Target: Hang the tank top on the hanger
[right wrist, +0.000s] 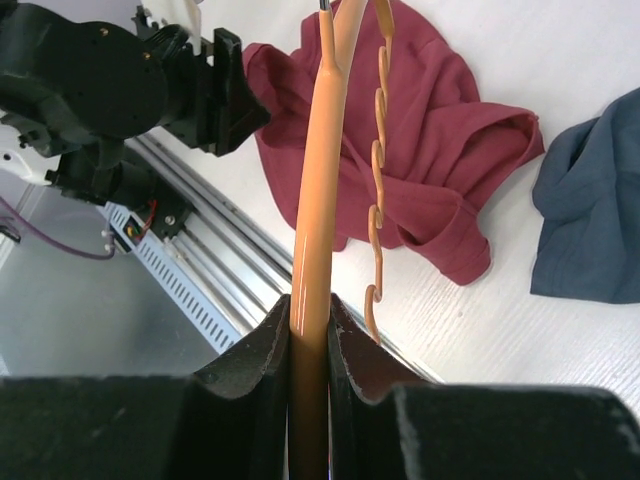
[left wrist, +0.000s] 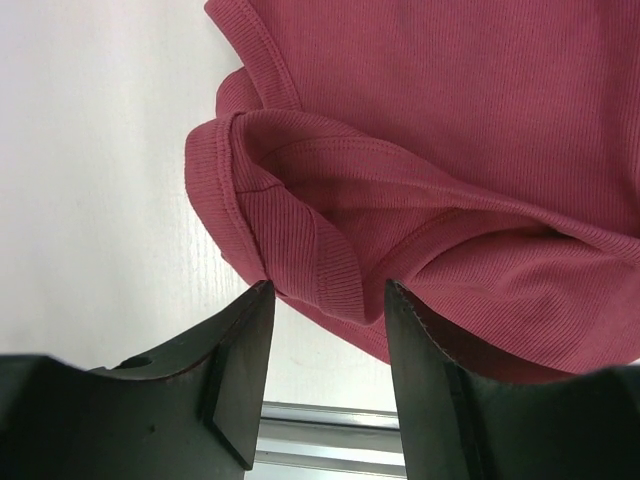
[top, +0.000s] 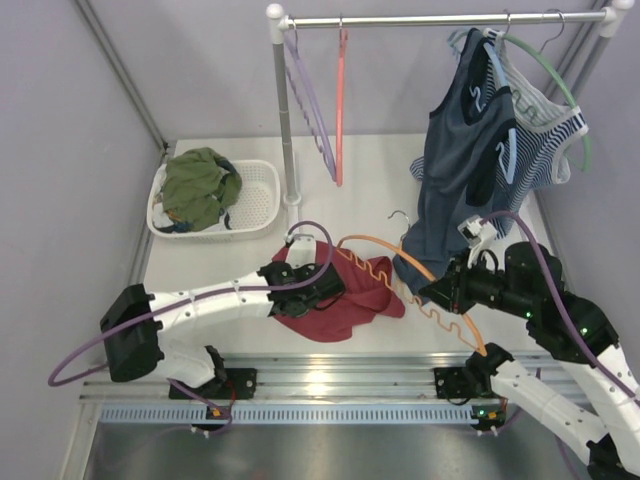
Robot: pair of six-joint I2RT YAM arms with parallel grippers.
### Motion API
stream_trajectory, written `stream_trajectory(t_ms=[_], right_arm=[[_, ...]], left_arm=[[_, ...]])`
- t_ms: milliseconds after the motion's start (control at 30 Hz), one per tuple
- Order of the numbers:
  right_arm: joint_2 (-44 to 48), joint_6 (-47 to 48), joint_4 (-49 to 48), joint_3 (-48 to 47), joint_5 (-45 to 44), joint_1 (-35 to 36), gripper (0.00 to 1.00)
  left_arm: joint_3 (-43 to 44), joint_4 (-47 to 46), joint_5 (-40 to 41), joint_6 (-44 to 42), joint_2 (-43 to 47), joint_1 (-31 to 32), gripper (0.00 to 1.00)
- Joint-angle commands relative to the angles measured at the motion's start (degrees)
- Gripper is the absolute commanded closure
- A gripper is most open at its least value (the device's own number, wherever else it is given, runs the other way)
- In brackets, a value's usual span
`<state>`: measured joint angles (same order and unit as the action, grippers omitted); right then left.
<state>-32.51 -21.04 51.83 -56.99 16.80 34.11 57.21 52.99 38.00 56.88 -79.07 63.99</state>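
Note:
The dark red tank top point(top: 345, 310) lies crumpled on the white table in front of the arms. My left gripper point(top: 338, 287) sits at its left edge. In the left wrist view the gripper point(left wrist: 327, 295) is open, and a folded hem of the tank top point(left wrist: 450, 150) lies just past the fingertips, not pinched. The orange hanger point(top: 400, 262) stretches over the top's right side, its grey hook point(top: 400, 216) pointing away. My right gripper point(right wrist: 310, 305) is shut on the hanger's curved arm point(right wrist: 320, 180), with the wavy bar point(right wrist: 378, 170) beside it above the tank top point(right wrist: 440, 150).
A white basket point(top: 262, 200) of green clothes stands at the back left. The rail point(top: 440, 19) carries a purple hanger point(top: 305, 90), a salmon hanger point(top: 340, 100), a navy top point(top: 460, 170) and a striped top point(top: 545, 140). Aluminium rails point(top: 320, 385) run along the near edge.

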Motion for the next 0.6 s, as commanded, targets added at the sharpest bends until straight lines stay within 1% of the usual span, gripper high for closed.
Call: stream_trajectory(t_ms=[0,200,333,367,433,467,533,567], right_arm=[[1.75,-0.32,-1.38,0.12,3.15,0.7,1.0],[1.93,-1.2,-2.61,1.88,6.92,0.7,1.0],[1.66,-1.64,-3.75,4.08,8.95,0.7,1.0],[1.75,-1.73,-4.45,4.86,10.0,0.7,1.0],[1.66,-2.08,-5.25,5.31,10.97,0.7,1.0],[1.58,-2.16,-5.95,5.57,12.11,0.7,1.0],[1.31,-2.25,-6.83,5.92,13.26,0.7,1.0],[1.22,-2.51,-7.88,6.36,14.31,0.61,1.0]], left_arm=[[-0.87,-1.4,0.5,-0.02,-1.0,0.35,0.47],[-2.36,-2.89,0.32,-0.37,-1.62,0.35,0.49],[-3.42,-2.9,0.67,0.07,-1.88,0.35,0.57],[-3.94,-2.89,0.93,0.33,-1.62,0.35,0.65],[-4.39,-2.81,1.2,0.6,-1.27,0.44,0.71],[-4.65,-2.72,1.37,0.77,-0.74,0.26,0.8],[-4.74,-2.37,1.38,0.86,-0.3,0.35,0.89],[-4.83,-2.19,1.38,0.95,0.05,0.35,0.96]])
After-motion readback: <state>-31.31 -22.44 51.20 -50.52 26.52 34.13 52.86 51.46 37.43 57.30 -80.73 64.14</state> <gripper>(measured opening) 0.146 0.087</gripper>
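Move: The left hand, open, points down and forward just above the near-left folded edge of the red tank top. That fold is some 3 cm below and about level with it otherwise; the tank top's middle is roughly 4 cm ahead and 8 cm to the right. The basket stands about 22 cm ahead and 18 cm to the left. From the right hand, gripping the orange hanger, the tank top's middle lies some 9 cm ahead, 16 cm to the left and 19 cm below. The left fingertips pinch the near-left fold of the red tank top: the hand sinks about 3 cm, easing slightly left and back, and its fingers shut late in the descent. Meanwhile the right hand keeps its grip on the orange hanger, first drawing back, then lowering it about 3 cm towards the tank top, drifting left and tipping down while turning a little counter-clockwise. ##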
